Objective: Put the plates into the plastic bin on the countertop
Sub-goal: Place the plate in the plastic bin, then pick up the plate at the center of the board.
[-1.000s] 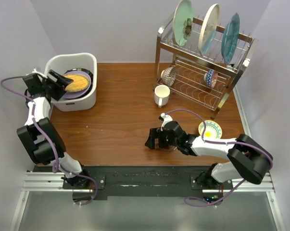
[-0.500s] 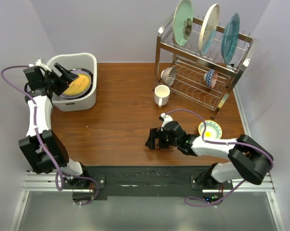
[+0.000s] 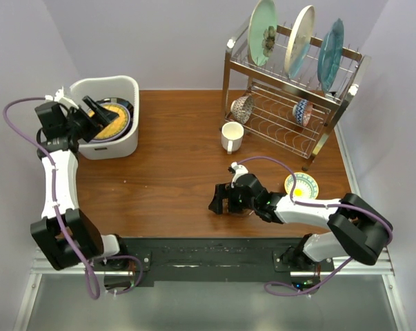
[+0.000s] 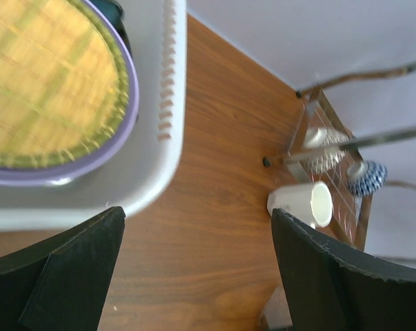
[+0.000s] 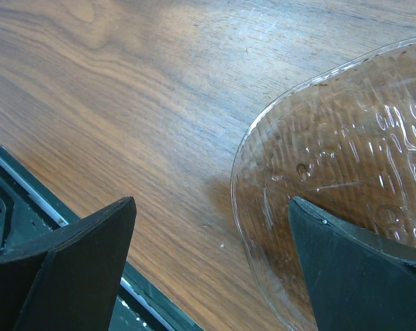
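The white plastic bin stands at the back left of the countertop. An orange plate lies flat in it on a lavender plate. My left gripper hangs open over the bin's near-left side, holding nothing. In the left wrist view the left gripper frames bare wood past the bin wall. Three plates stand in the wire rack: pale green, cream and blue. My right gripper is open low over the counter, and a clear glass plate lies by its right finger.
A white mug stands in front of the steel rack, which holds two patterned bowls on its lower shelf. A small yellow-patterned dish sits front right. The black base rail runs along the counter's near edge.
The left wrist has lifted and turned over the bin, its jaws spreading slightly, and its elbow shifted toward the front. The orange plate stays in the bin. The right arm has not moved.
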Available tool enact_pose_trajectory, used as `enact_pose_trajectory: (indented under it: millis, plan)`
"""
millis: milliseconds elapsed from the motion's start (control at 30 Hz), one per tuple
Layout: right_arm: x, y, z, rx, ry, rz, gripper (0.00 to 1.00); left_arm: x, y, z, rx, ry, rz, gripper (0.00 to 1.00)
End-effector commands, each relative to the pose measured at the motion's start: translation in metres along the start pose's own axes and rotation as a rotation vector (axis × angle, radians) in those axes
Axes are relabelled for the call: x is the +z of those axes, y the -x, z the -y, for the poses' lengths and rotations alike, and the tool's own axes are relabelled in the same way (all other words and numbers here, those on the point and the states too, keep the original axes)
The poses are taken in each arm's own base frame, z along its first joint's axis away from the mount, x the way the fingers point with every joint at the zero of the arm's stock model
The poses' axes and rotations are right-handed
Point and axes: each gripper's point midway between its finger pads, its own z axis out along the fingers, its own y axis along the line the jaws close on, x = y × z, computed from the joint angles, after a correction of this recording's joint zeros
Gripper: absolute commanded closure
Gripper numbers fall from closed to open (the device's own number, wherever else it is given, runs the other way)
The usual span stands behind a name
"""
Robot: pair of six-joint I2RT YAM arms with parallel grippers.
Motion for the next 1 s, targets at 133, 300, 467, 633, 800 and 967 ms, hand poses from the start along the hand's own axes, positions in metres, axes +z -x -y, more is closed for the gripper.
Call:
enact_pose_trajectory:
  millis: [133, 300, 467, 633, 800, 967]
  plan:
    - [-0.003, 0.002, -0.008, 0.007, 0.026, -0.002, 0.04, -0.017, -0.069, 0.048, 0.114, -0.159, -0.086, 0.07]
    - [-0.007, 0.005, -0.011, 0.011, 0.033, 0.006, 0.04, -0.02, -0.112, 0.065, 0.131, -0.206, -0.157, 0.07]
    - [-0.019, 0.017, -0.017, -0.006, 0.04, 0.041, 0.04, -0.017, -0.168, 0.076, 0.151, -0.255, -0.275, 0.07]
    - [-0.037, 0.032, -0.022, -0.017, 0.036, 0.092, 0.03, -0.015, -0.229, 0.096, 0.19, -0.35, -0.382, 0.07]
    - [-0.055, 0.045, -0.012, -0.031, -0.041, 0.143, 0.03, -0.006, -0.28, 0.099, 0.219, -0.342, -0.465, 0.07]
    - [-0.071, 0.05, 0.021, -0.027, -0.215, 0.192, 0.02, -0.006, -0.333, 0.112, 0.238, -0.392, -0.571, 0.07]
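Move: The clear plate lies low on the counter, some 43 cm to the left hand's right, 15 cm back and 24 cm below; the white bin's middle is still about 10 cm ahead of that hand, 2 cm left and 18 cm below. From the right hand, the clear plate is roughly 5 cm ahead, 5 cm right and 3 cm down, the white mug some 25 cm ahead and 5 cm right, and the small bowl about 11 cm ahead and 28 cm right. Towards the clear plate comes the empty left hand, leaving the bin and sweeping about 27 cm right while drawing back and sinking some 13 cm each, mostly sinking late; it turns clockwise about 40 degrees and tips slightly down, fingers staying wide open. The right hand, also open, waits, then rises about 6 cm from beside the plate, drifting some 3 cm left. ##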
